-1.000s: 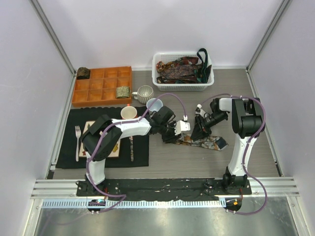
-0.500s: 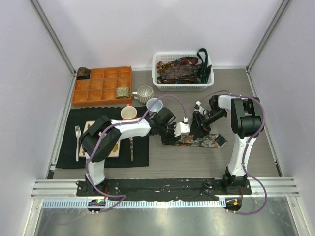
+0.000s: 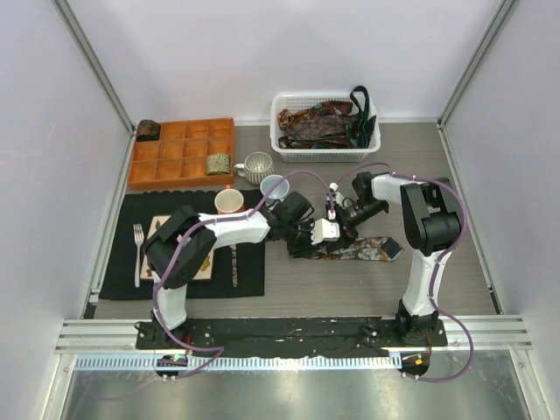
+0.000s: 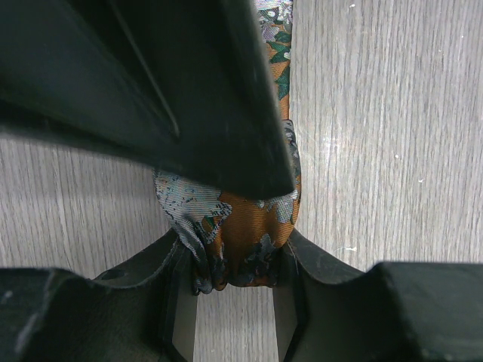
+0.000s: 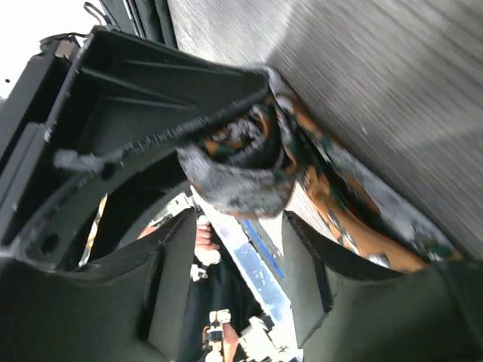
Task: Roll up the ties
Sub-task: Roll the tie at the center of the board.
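A rust-orange and grey patterned tie (image 3: 363, 249) lies flat on the wood table, its left end wound into a small coil (image 4: 234, 234). My left gripper (image 3: 317, 234) is shut on that coil, which sits squeezed between the two fingertips in the left wrist view (image 4: 235, 260). Just to its right, my right gripper (image 3: 341, 215) stands open, and the coil (image 5: 241, 177) shows just past its tips (image 5: 238, 241) without touching the pads. A left finger (image 5: 151, 98) crosses the right wrist view. More ties (image 3: 319, 122) fill the white basket (image 3: 284, 149).
An orange compartment tray (image 3: 184, 150) at the back left holds a rolled tie (image 3: 219, 163), with another roll (image 3: 148, 129) at its corner. A mug (image 3: 256, 166), two cups (image 3: 229, 201) (image 3: 275, 186), and a black mat (image 3: 122, 271) with plate and fork (image 3: 137, 249) are on the left.
My right gripper has opened and swung left, close up against the left gripper. The left gripper keeps its hold on the coil; the tie's flat tail has shifted a little.
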`<state>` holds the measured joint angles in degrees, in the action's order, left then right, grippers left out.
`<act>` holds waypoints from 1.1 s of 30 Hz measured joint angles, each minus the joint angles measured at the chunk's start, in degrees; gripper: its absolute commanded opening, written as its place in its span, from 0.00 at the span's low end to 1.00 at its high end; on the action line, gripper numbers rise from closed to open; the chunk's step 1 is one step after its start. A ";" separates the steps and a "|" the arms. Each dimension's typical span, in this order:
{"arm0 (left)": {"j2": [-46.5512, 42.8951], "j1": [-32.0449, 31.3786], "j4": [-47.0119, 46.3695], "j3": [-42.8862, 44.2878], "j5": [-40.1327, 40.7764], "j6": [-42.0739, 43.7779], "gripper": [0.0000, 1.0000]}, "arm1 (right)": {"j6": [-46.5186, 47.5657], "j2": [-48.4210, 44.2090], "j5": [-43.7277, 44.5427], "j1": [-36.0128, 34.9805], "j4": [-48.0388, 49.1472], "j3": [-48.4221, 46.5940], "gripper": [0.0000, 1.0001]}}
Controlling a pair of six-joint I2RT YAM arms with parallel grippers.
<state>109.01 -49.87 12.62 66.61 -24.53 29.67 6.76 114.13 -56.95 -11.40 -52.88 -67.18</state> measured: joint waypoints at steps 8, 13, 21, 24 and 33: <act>0.13 0.00 0.37 0.31 -0.02 0.59 0.38 | -1.90 1.14 0.85 -0.48 3.65 0.00 0.33; 0.52 0.00 1.16 0.94 -0.04 0.72 0.45 | -2.62 2.16 -0.48 -0.46 3.80 0.00 0.02; 0.52 0.57 -0.20 0.72 -0.52 -1.70 0.76 | -1.42 2.67 0.20 1.01 3.06 0.28 0.01; -0.90 1.68 -1.75 -1.09 -0.68 -5.57 0.87 | -0.35 3.30 2.36 2.27 2.56 0.35 0.01; -17.38 3.02 -9.73 -5.95 4.07 -16.22 1.00 | 1.99 5.16 4.79 3.48 1.60 0.31 0.01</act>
<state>91.64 -46.85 2.90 60.66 -20.47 13.45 8.75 119.28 -52.16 -7.92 -51.29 -66.87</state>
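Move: The left fingers still hold the rolled part of the tie, its middle practically at their hand point. From the right hand that roll lies about 4 cm to the left and 3 cm lower, level fore and aft, just past its open fingertips. The tie's dark tail end is some 13 cm to the right hand's right, 5 cm below and level fore and aft. The blue cup stands around 15 cm ahead and 10 cm left of the roll. Down about 1 cm onto the roll's upper right side, the right hand shuts its fingers on the tie's cloth, then draws it about 3 cm to the right and nearly as far down towards the board. The left hand stays put until that grip has closed, then opens wide, lets go and climbs about 11 cm, drifting forward and turning counter-clockwise. ##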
